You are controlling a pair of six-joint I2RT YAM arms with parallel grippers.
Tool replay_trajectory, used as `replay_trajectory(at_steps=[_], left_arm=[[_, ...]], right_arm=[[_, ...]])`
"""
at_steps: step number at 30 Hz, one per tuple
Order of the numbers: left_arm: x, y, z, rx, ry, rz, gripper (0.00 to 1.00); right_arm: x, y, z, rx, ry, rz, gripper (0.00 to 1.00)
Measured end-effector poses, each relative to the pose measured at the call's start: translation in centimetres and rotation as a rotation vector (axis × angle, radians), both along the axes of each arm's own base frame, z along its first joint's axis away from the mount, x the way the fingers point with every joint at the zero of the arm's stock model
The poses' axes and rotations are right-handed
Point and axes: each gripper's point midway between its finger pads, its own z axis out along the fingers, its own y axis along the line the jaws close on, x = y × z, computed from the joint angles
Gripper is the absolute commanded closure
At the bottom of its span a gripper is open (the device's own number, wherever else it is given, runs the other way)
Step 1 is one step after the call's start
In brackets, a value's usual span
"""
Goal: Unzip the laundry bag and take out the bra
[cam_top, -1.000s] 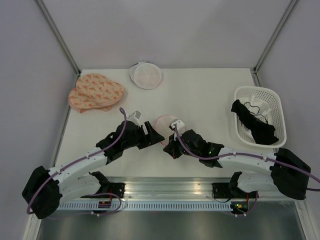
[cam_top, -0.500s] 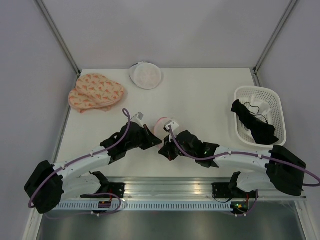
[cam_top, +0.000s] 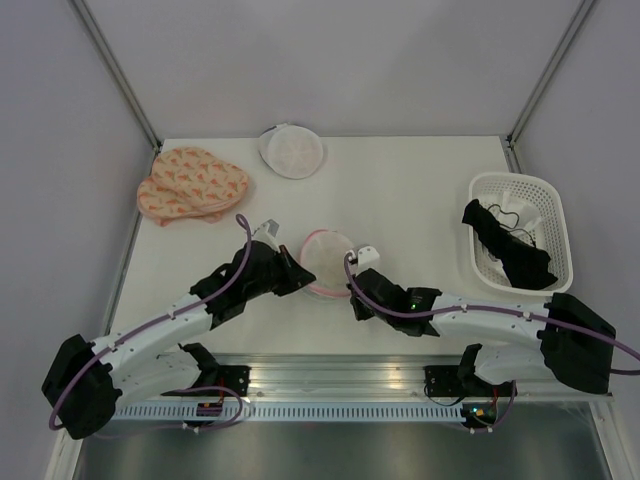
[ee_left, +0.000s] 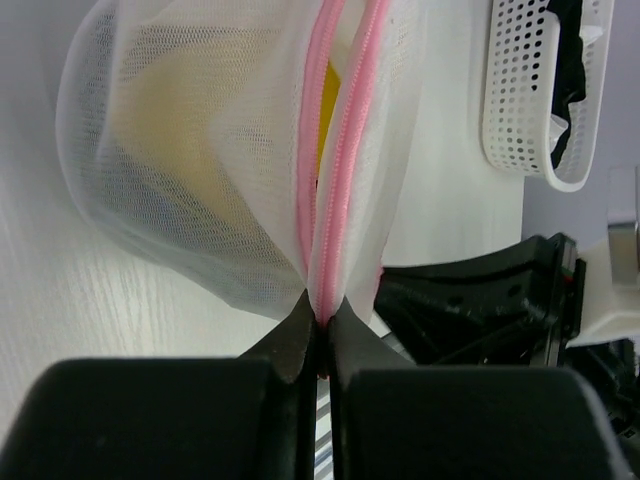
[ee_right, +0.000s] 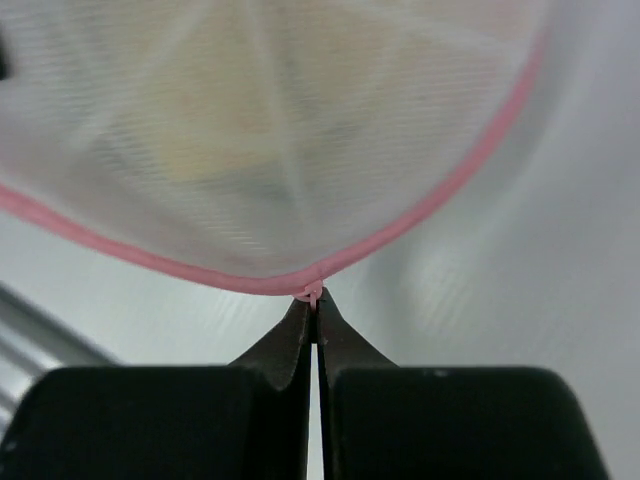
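The laundry bag point(cam_top: 325, 262) is a round white mesh pouch with a pink zipper, lying at the table's near middle between my two arms. My left gripper point(cam_top: 298, 276) is shut on the bag's pink zipper edge point(ee_left: 335, 200) at its left side; in the left wrist view the left gripper point(ee_left: 322, 318) pinches both pink tapes together. Above that pinch the tapes part slightly, and yellow fabric, the bra point(ee_left: 328, 110), shows in the gap and through the mesh. My right gripper point(cam_top: 356, 292) is at the bag's near right rim. There the right gripper point(ee_right: 314, 305) is shut on the small pink zipper pull point(ee_right: 313, 294).
A second white mesh bag point(cam_top: 291, 150) lies at the back. An orange patterned garment point(cam_top: 190, 185) sits at the back left. A white basket point(cam_top: 510, 180) holding black clothing stands at the right, the same basket point(ee_left: 530, 90) in the left wrist view.
My left gripper has closed on the bag's zipper edge. The right gripper, still pinching the pull, has drawn back to the right, and the bag now lies flatter between the two.
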Motion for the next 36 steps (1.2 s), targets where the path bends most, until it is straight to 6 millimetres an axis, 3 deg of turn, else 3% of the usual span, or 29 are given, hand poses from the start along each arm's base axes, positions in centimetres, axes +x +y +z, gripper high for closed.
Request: replay_trajectory(at_steps=[7,12,15,16,18,22,26,30,33,36], left_arm=[[1.2,0.0,1.1,0.065,-0.06,-0.054,0.98],[3.7,-0.4,2.0,0.089,-0.123,-0.084,0.98],[6.1,-0.9,2.0,0.113,-0.14,-0.089,0.77],[7.1,-1.1,1.9,0.125,-0.146,-0.087,0.54],[8.9,-1.5,1.9,0.14,-0.172,-0.084,0.21],[10.6,-1.4,2.8,0.142,-0.202,-0.042,0.14],[9.8,-0.5,4.4,0.12,-0.215,-0.005,0.13],[6.7,0.7,5.4,0.028,-0.206,0.009,0.13],[3.9,1.0,4.2,-0.025,-0.159,-0.008,0.14],[1.7,1.2,1.4,-0.037,-0.076,-0.019,0.17]], right_arm=[[5.1,-4.7,0.7,-0.162,-0.116,-0.361,1.0],[6.6,-5.3,1.7,-0.141,-0.163,-0.449,1.0],[6.5,-5.4,1.8,-0.11,-0.164,-0.43,1.0],[6.3,-5.3,1.8,-0.096,-0.159,-0.413,0.99],[5.8,-5.3,1.6,-0.077,-0.144,-0.375,0.99],[4.6,-3.6,1.6,-0.016,-0.096,-0.251,1.0],[2.8,0.4,2.6,0.111,-0.042,-0.053,0.99],[1.3,3.5,4.1,0.224,-0.02,0.114,1.0],[0.5,5.0,4.3,0.258,-0.004,0.196,1.0],[-0.1,6.1,4.1,0.272,0.024,0.257,1.0]])
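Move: Both hands already pinch the pink zip edge of the laundry bag: its middle lies about 5 cm ahead, 4 cm right and 5 cm below the left hand, and some 8 cm ahead, 5 cm left and 2 cm above the right. From the left hand, the flat mesh bag is roughly 48 cm ahead and 8 cm left, the patterned cloth 37 cm ahead and 37 cm left. The white basket stands about 20 cm ahead and 48 cm right of the right hand. Both hands swing out from the base, the left still shut on the pink edge and going about 10 cm forward before it opens wide, lets go and arcs up and back almost to its start, fingers open. The right keeps its pinch on the bag throughout: forward and to the right first, turning clockwise, then back and some 11 cm left, rising and turning about 40 degrees counter-clockwise to bring the pinched end close to the left's open fingers. ##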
